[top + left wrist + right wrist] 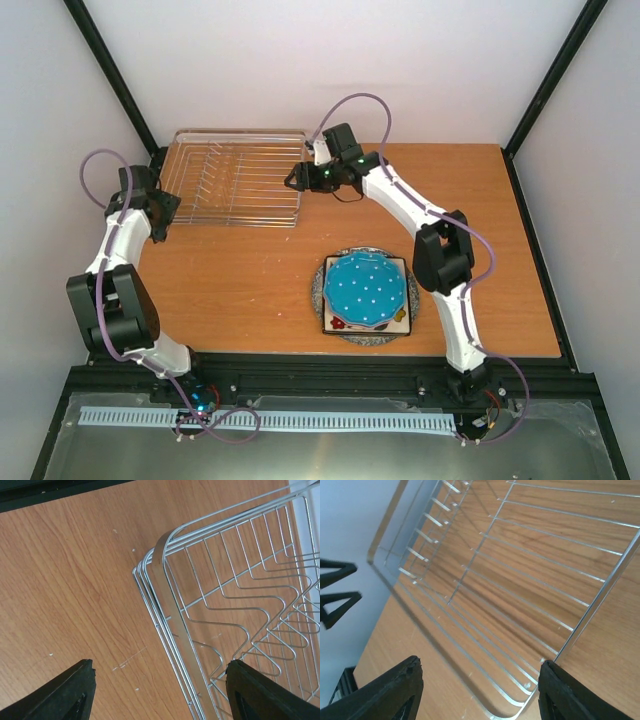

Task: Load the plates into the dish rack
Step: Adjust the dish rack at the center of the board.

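The dish rack [235,180], a shallow silver wire basket, stands at the back left of the table. My left gripper [163,215] is at its front left corner. In the left wrist view it [160,692] is open, and the rack's rim [167,595] runs between the fingers without touching them. My right gripper [294,178] is at the rack's right side. In the right wrist view it [477,690] stands open over a rounded corner of the rack [600,600]. The plates [366,292] lie stacked on the table in front of the right arm: blue dotted on top, square cream below, round grey speckled underneath.
The wooden table [240,290] ends at a black frame rail along the near side. Black posts and white walls close in the back and sides. Black triangular parts of the other arm [335,590] show across the rack in the right wrist view.
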`<state>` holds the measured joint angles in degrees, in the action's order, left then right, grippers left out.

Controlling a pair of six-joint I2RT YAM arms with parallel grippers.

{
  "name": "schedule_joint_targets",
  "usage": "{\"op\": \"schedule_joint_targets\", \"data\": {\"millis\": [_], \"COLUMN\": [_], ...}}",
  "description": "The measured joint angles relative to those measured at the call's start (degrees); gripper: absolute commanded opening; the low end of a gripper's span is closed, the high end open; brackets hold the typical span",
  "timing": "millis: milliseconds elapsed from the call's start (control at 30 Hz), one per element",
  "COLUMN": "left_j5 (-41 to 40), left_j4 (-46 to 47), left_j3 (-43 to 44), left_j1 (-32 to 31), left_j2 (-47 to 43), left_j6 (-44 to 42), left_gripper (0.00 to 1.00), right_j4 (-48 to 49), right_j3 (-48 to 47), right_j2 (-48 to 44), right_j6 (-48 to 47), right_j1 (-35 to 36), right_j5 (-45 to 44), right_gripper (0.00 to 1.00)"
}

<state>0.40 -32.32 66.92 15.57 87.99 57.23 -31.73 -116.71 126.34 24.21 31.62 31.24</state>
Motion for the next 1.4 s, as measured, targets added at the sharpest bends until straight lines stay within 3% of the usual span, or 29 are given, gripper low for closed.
{"op": "schedule_joint_targets", "data": {"millis": [300,500,767,933,1000,1167,1400], "left_j5": [0.0,0.0,-0.2,-0.2,-0.3,-1.0,-1.6], "left_j4": [-0.2,-0.2,-0.3,-0.3,-0.3,-0.2,0.3], "left_j3": [2.6,4.0,5.9,6.9,7.2,9.5,12.6], "left_j1": [0.0,0.0,0.0,0.0,0.0,0.0,0.0], "left_j2": [0.8,3.4,7.0,7.3,7.6,9.9,13.7], "left_j6": [-1.8,-2.3,-2.4,-2.4,-2.5,-3.0,-4.8], "left_gripper": [0.73,0.73,0.73,0.73,0.73,0.73,0.73], "right_j4": [-2.1,-3.1,-4.2,-5.9,-6.6,-6.5,-5.1], "right_j3": [-7.5,-9.0,-14.4,-16.9,-17.0,-16.5,-5.8], "right_j2": [8.2,8.8,13.7,16.8,17.3,17.1,10.4], "right_j6": [0.9,0.3,0.2,-0.5,-0.7,-1.4,-1.7], "right_j1": [-0.2,-0.2,-0.2,-0.2,-0.2,-0.1,0.0], "right_j5": [-5.4,-7.4,-8.5,-8.7,-8.8,-8.5,-8.6], "right_gripper": [0.62,0.50,0.49,0.32,0.27,0.26,0.26]}}
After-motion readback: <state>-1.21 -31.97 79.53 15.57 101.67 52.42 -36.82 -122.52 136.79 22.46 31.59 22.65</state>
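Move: The dish rack's middle lies about 12 cm ahead of the right hand, 17 cm to its left and 14 cm lower; the spot on its right rim to be gripped is roughly 5 cm straight ahead and 9 cm below. The plate stack sits some 19 cm back from the right hand and 16 cm to its right, 19 cm lower. From the left hand, the dish rack's front-left corner is about 5 cm ahead, 3 cm left and 4 cm below, its middle 20 cm ahead and 16 cm right. The right fingers close around the dish rack's right rim after the hand goes down about 9 cm and forward 5 cm, its leftward-pointing fingers dipping some 10 degrees; then they draw the rim about 2 cm back towards the base. The left hand, fingers staying wide open, eases about 5 cm forward and slightly left to the rack's front-left corner. ##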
